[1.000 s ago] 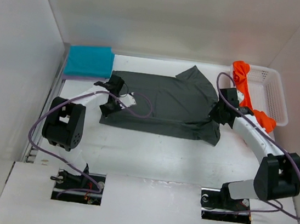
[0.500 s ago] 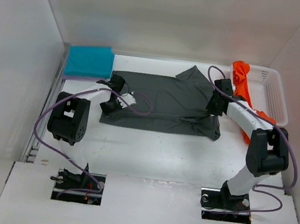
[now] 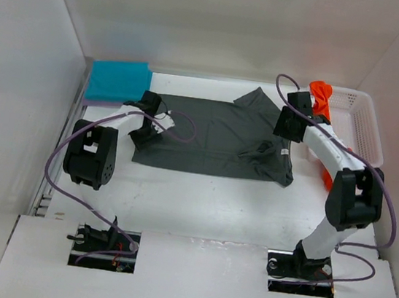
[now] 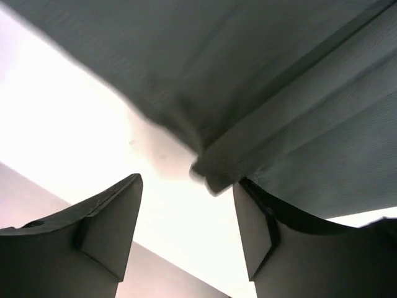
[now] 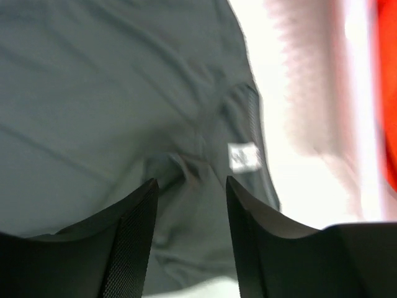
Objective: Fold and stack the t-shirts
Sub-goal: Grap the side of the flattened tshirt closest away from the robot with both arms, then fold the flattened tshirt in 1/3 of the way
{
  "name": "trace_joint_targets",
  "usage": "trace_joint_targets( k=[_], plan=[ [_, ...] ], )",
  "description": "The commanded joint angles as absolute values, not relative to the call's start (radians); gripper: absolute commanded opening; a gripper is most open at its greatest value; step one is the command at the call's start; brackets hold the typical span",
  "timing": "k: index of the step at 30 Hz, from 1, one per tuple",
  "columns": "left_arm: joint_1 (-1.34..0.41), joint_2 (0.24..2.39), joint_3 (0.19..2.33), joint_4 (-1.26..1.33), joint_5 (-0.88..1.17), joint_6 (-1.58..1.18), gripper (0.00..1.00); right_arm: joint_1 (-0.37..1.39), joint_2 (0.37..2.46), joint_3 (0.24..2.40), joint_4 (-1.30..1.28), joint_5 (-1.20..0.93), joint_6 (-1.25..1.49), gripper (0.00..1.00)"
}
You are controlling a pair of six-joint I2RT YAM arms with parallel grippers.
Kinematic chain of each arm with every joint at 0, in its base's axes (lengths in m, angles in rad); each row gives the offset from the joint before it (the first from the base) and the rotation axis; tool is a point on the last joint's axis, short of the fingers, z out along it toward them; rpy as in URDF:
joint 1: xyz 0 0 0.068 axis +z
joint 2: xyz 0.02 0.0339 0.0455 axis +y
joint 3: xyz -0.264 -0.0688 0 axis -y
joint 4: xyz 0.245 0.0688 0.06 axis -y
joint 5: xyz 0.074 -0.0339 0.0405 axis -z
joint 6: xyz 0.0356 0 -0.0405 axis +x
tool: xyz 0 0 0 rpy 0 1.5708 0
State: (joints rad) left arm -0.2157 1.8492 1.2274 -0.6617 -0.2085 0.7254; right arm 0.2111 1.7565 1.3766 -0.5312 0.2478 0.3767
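Observation:
A dark grey t-shirt lies spread flat in the middle of the table, with a white label near its right edge. My left gripper hovers at its left edge, open; in the left wrist view a folded corner of the shirt sits just ahead of the open gripper, not between the fingers. My right gripper is open above the shirt's right side, with nothing held. A folded teal t-shirt rests at the back left. An orange t-shirt hangs over the basket.
The white mesh basket stands at the back right, close to my right arm. White walls close off the left, the back and the right. Cables loop from both arms over the table.
Both grippers moved toward the back over the grey t-shirt, then opened and let go of it. The shirt's near edge now lies a little farther back.

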Motion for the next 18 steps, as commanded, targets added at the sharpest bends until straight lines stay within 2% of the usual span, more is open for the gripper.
trace_joint_targets(
  k=[1, 8, 12, 18],
  plan=[
    [-0.193, 1.725, 1.258, -0.644, -0.229, 0.759, 0.60, 0.229, 1.597, 1.310, -0.647, 0.302, 0.371, 0.53],
    [-0.316, 1.542, 1.024, -0.624, -0.202, 0.902, 0.64, 0.232, 1.407, 1.040, -0.723, 0.161, 0.503, 0.49],
    [-0.370, 1.555, 0.937, -0.572, -0.212, 0.894, 0.64, 0.196, 1.370, 0.942, -0.703, 0.091, 0.534, 0.48],
    [-0.374, 1.643, 0.933, -0.494, -0.227, 0.862, 0.63, 0.182, 1.410, 0.905, -0.660, 0.066, 0.534, 0.49]
  ],
)
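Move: Some 7 cm back and roughly level sideways from the left hand, about 3 cm lower, lies the near left corner of the folded dark grey t-shirt; the folded stack stands 18 cm ahead and 10 cm left of that hand. The right hand, about 11 cm up, has the t-shirt's near right corner 15 cm back and 1 cm right, the white label 4 cm back and 2 cm right, and the white basket about 8 cm ahead and 19 cm right. Drawing back with open fingers, both hands go to the t-shirt's near corners. The right one sweeps about 17 cm back, rising a touch before sinking to about 5 cm below its start, its fingers tipping some 15 degrees further down. The left hops up over 5 cm, then comes back and right and down again to its starting height, turning clockwise. ##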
